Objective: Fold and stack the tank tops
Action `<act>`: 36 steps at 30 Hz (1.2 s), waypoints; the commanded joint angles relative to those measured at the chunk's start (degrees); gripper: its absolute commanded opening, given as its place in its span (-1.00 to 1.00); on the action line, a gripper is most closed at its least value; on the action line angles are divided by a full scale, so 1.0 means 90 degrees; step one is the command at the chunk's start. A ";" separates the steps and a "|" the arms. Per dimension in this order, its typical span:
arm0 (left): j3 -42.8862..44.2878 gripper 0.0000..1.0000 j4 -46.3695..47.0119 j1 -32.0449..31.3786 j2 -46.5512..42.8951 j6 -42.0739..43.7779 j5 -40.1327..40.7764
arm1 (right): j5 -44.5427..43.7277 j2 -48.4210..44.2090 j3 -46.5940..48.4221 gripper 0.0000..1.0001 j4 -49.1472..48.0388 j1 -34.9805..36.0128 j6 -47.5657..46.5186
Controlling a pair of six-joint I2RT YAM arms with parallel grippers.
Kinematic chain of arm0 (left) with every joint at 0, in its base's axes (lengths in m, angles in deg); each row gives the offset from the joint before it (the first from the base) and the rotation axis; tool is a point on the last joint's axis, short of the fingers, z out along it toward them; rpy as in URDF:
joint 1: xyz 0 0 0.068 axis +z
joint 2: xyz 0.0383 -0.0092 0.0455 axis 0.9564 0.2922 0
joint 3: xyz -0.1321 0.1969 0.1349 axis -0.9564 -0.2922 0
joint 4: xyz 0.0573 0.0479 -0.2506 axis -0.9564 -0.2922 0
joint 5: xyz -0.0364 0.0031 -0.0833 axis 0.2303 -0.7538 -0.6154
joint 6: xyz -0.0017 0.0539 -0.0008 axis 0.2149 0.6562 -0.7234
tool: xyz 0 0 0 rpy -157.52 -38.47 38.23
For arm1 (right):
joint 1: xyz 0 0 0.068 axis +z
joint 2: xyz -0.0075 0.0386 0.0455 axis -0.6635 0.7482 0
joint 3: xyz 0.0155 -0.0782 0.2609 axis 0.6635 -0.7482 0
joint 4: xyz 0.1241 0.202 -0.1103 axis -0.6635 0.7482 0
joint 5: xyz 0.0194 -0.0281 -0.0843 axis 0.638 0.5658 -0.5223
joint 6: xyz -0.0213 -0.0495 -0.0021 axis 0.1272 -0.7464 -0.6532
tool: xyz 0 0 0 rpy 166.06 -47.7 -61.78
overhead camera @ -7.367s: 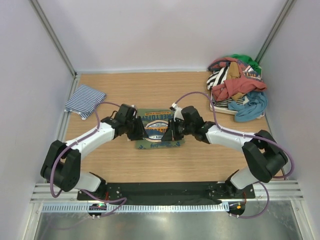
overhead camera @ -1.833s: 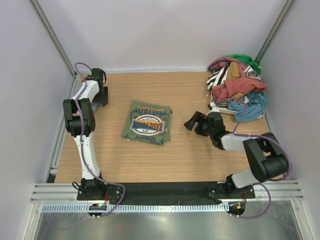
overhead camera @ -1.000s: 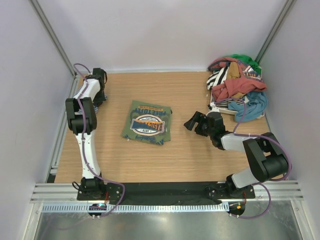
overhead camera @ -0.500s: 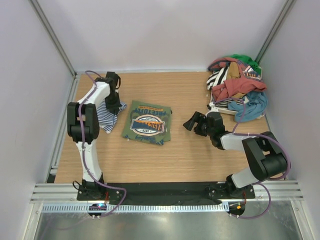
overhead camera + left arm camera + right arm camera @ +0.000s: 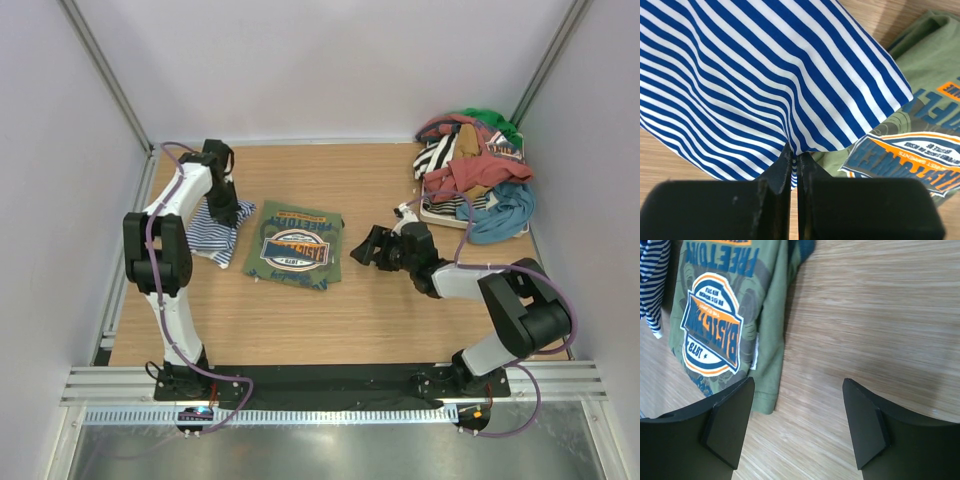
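Observation:
The striped tank top (image 5: 203, 233) hangs bunched from my left gripper (image 5: 229, 211), just left of the olive green tank top (image 5: 297, 246). The green one lies folded flat on the table with its round logo facing up. In the left wrist view the left gripper (image 5: 794, 161) is shut on a pinch of the striped tank top (image 5: 765, 75), whose lower edge overlaps the green tank top (image 5: 925, 100). My right gripper (image 5: 364, 249) sits low, just right of the green top. It stands open (image 5: 798, 384) over bare wood beside the green top's (image 5: 715, 330) edge.
A heap of mixed clothes (image 5: 472, 175) sits on a tray at the back right corner. The wooden table (image 5: 330, 310) has side walls and a metal rail (image 5: 330, 382) along the near edge by the arm bases.
My left arm has lifted the striped top out of the far left corner and carried it right to the green top's edge. My right gripper has slid left toward the green top.

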 commanded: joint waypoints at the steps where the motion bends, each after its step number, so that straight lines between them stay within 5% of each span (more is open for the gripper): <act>1: 0.0089 -1.00 -0.0198 -0.0014 -0.0307 -0.0115 -0.0504 | -0.0117 -0.0223 0.0241 0.54 -0.0186 0.0161 -0.0380; 15: 0.0099 -1.00 -0.0725 -0.0434 -0.1206 -0.0680 -0.0728 | -0.0215 -0.0184 0.0280 0.54 -0.0098 0.0161 -0.0420; 36: 0.1534 -1.00 -0.1594 -0.1499 -0.0728 -0.1550 -0.0143 | -0.0254 -0.0174 0.0309 0.54 -0.0030 0.0161 -0.0429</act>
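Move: The left hand already grips the striped tank top near one edge, its bulk hanging about 3 cm left of and 3 cm behind the fingers. The folded green tank top lies roughly 13 cm to the right and 5 cm back, some 7 cm lower. Beyond it waits the open right gripper, about 25 cm right of the left hand and 7 cm back. From the right hand, the green top is about 12 cm left and 3 cm ahead. To the right and upward, the left hand carries the striped tank top about 10 cm across and 9 cm higher, easing back some 4 cm as it goes, towards the space over the folded green top. The shut fingers keep their pinch, pointing down with only a slight tilt. ##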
